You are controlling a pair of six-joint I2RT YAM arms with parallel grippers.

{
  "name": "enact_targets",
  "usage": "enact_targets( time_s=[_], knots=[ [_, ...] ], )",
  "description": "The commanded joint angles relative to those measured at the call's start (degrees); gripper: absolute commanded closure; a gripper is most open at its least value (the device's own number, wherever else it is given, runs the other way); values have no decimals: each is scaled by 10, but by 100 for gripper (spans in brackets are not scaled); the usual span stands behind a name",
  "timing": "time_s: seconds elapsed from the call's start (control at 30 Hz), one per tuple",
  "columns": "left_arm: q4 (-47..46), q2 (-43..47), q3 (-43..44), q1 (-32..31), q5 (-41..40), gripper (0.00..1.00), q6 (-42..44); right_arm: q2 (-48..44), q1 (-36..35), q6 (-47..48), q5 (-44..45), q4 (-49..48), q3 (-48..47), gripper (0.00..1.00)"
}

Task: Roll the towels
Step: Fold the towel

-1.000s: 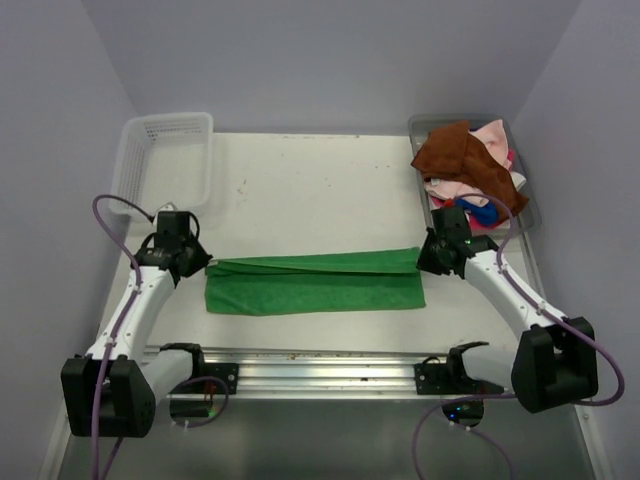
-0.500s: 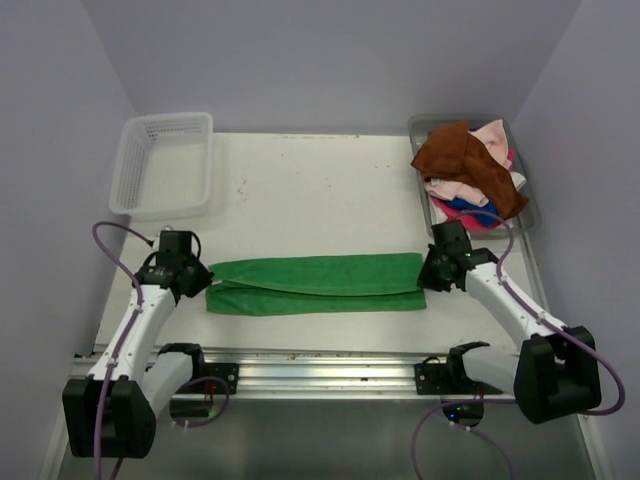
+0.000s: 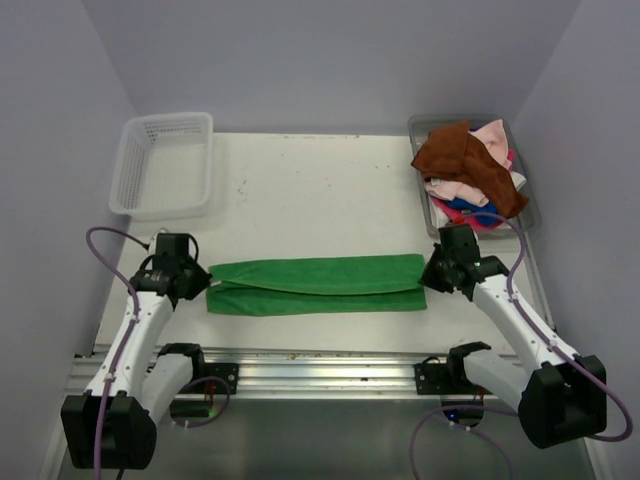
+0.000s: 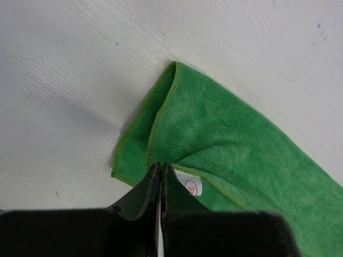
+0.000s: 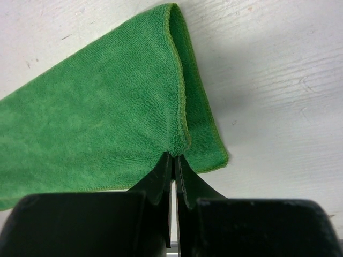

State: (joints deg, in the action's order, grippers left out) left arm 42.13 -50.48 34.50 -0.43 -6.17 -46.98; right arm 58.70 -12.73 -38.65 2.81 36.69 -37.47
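A bright green towel [image 3: 315, 282] lies across the near half of the table, folded lengthwise into a long narrow strip. My left gripper [image 3: 203, 281] is shut on the upper layer's corner at the strip's left end [image 4: 187, 128], beside a small white label [image 4: 192, 187]. At the right end [image 5: 107, 112], my right gripper [image 3: 428, 274] is shut on the matching corner. Both pinched corners sit a little above the layer beneath. More towels [image 3: 468, 165], rust brown, pale pink, blue and magenta, are heaped in the tray at the back right.
A white mesh basket [image 3: 165, 165] stands at the back left. The clear grey tray [image 3: 527, 205] sits against the right wall, close behind my right arm. A metal rail [image 3: 320, 362] runs along the near edge between the arm bases.
Both grippers have drawn the towel's upper edge toward the near side, folding it over. The strip of lower layer still showing is now thinner than a second ago.
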Motion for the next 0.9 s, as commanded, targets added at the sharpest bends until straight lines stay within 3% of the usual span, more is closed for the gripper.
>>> enact_targets(
  time_s=[0.0,0.7,0.73,0.77,0.8,0.83,0.87],
  knots=[
    [28,12,25,4,-10,100,-14,-5,2,-12,-5,18,8,100],
    [69,21,24,4,-28,100,-41,-17,3,-30,-5,23,63,100],
    [68,17,24,4,-25,92,-39,-16,2,-28,-7,21,63,90],
    [64,13,26,4,-21,69,-36,-15,2,-25,-8,22,57,83],
    [64,9,28,4,-17,56,-27,-16,2,-23,-5,22,53,75],
    [63,7,32,4,-16,50,-22,-18,3,-20,0,31,42,59],
    [62,7,42,4,-17,48,-17,-24,3,-13,8,37,34,51]
  ],
)
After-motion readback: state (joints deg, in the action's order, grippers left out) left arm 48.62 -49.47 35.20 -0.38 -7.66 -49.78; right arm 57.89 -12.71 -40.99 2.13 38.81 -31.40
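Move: Both hands already pinch the green towel's raised edge, one at each end. The lower layer's near-left corner lies about 5 cm back from the left hand and 5 below; its near-right corner lies some 5 cm back from the right hand, 1 to its right and 5 below. The fold is about 4 cm ahead of the left hand and 6 cm ahead of the right. The white basket sits roughly 24 cm ahead of the left hand and 11 to its left. Still pinching the towel's two upper corners, both hands draw that edge back over the lower layer towards its near edge, then open to about half and let go. The left travels back only some 2 cm, nearly level, while the right goes back and down together, about 3.5 cm each way, its fingers tipping slightly steeper. ##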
